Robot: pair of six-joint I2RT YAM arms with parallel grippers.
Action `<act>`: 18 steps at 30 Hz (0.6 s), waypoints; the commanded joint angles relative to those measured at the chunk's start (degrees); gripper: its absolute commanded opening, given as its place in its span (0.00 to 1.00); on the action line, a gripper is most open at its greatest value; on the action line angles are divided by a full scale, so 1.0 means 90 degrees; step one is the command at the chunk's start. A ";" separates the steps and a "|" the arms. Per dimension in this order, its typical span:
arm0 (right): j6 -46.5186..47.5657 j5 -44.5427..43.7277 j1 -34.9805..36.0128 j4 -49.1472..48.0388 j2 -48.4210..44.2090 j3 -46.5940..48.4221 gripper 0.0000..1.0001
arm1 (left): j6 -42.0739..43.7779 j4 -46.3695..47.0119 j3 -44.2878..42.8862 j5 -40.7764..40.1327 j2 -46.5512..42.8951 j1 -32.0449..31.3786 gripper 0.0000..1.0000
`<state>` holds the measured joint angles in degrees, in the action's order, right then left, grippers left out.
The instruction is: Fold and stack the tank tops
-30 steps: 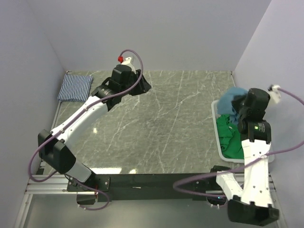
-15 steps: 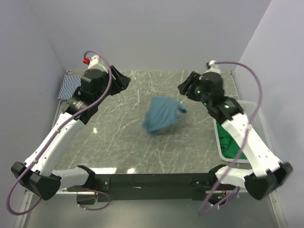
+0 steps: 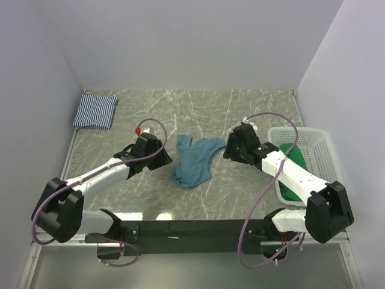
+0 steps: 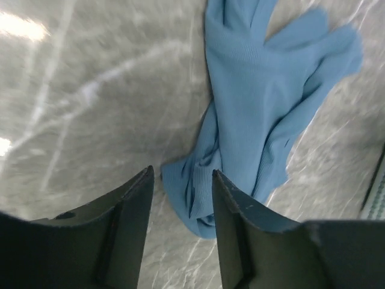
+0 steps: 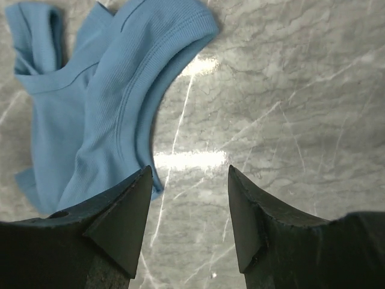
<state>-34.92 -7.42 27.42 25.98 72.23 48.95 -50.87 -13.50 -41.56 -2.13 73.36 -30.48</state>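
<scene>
The teal-blue tank top [image 3: 194, 162] lies rumpled on the middle of the marble table, straps toward the back. My left gripper [image 3: 162, 158] hovers low at its left edge; in the left wrist view the gripper [image 4: 182, 174] is open with a corner of the teal top [image 4: 264, 102] lying below its tips. My right gripper [image 3: 228, 150] is open at the top's right side, and in its wrist view [image 5: 189, 171] it stands over bare table with the top [image 5: 90, 102] to the left. The striped tank top [image 3: 95, 111] lies folded at the back left. The green tank top [image 3: 293, 159] sits in the basket.
A white mesh basket [image 3: 310, 139] stands at the table's right edge, behind the right arm. Walls close in the left, back and right sides. A basket edge [image 4: 376, 192] shows at the right of the left wrist view.
The right gripper carried the teal top from the basket to the table's middle and let it go. Both arms have dropped low, one on each side of it.
</scene>
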 commanded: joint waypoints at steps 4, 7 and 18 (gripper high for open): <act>-0.0056 -0.0347 0.0020 -0.1235 0.0850 0.0400 0.60 | 0.0007 0.0924 -0.0507 -0.0279 0.0568 -0.0110 0.55; -0.0114 -0.0338 -0.0233 -0.1324 0.1407 0.0839 0.61 | 0.0271 0.0690 -0.1541 -0.0554 0.1417 -0.0003 0.57; -0.0212 -0.0006 -0.0605 -0.1197 0.2883 0.1729 0.59 | 0.1091 -0.0444 -0.4600 -0.0351 0.4484 0.0467 0.52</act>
<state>-36.34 -8.01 21.87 15.97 97.03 62.37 -45.10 -13.41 -79.13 -5.91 110.32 -26.28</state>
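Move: The teal tank top lies loose on the table between my hands. Its left strap end is about 13 cm ahead of my left hand and 7 cm to its right; the body's middle is 14 cm to that hand's right, 1 cm ahead. Its right strap end is roughly 8 cm ahead of my right hand and 1 cm left, with the body's middle level with that hand, 16 cm to its left. All lie some 8 cm lower. I carry both open hands forward to the far end of the teal tank top, not touching it. My left sweeps about 17 cm out and a little right, hardly changing height, to hang over the left strap end; my right goes some 10 cm forward while sinking about 4 cm towards the right strap end, its wrist turning slightly clockwise. ##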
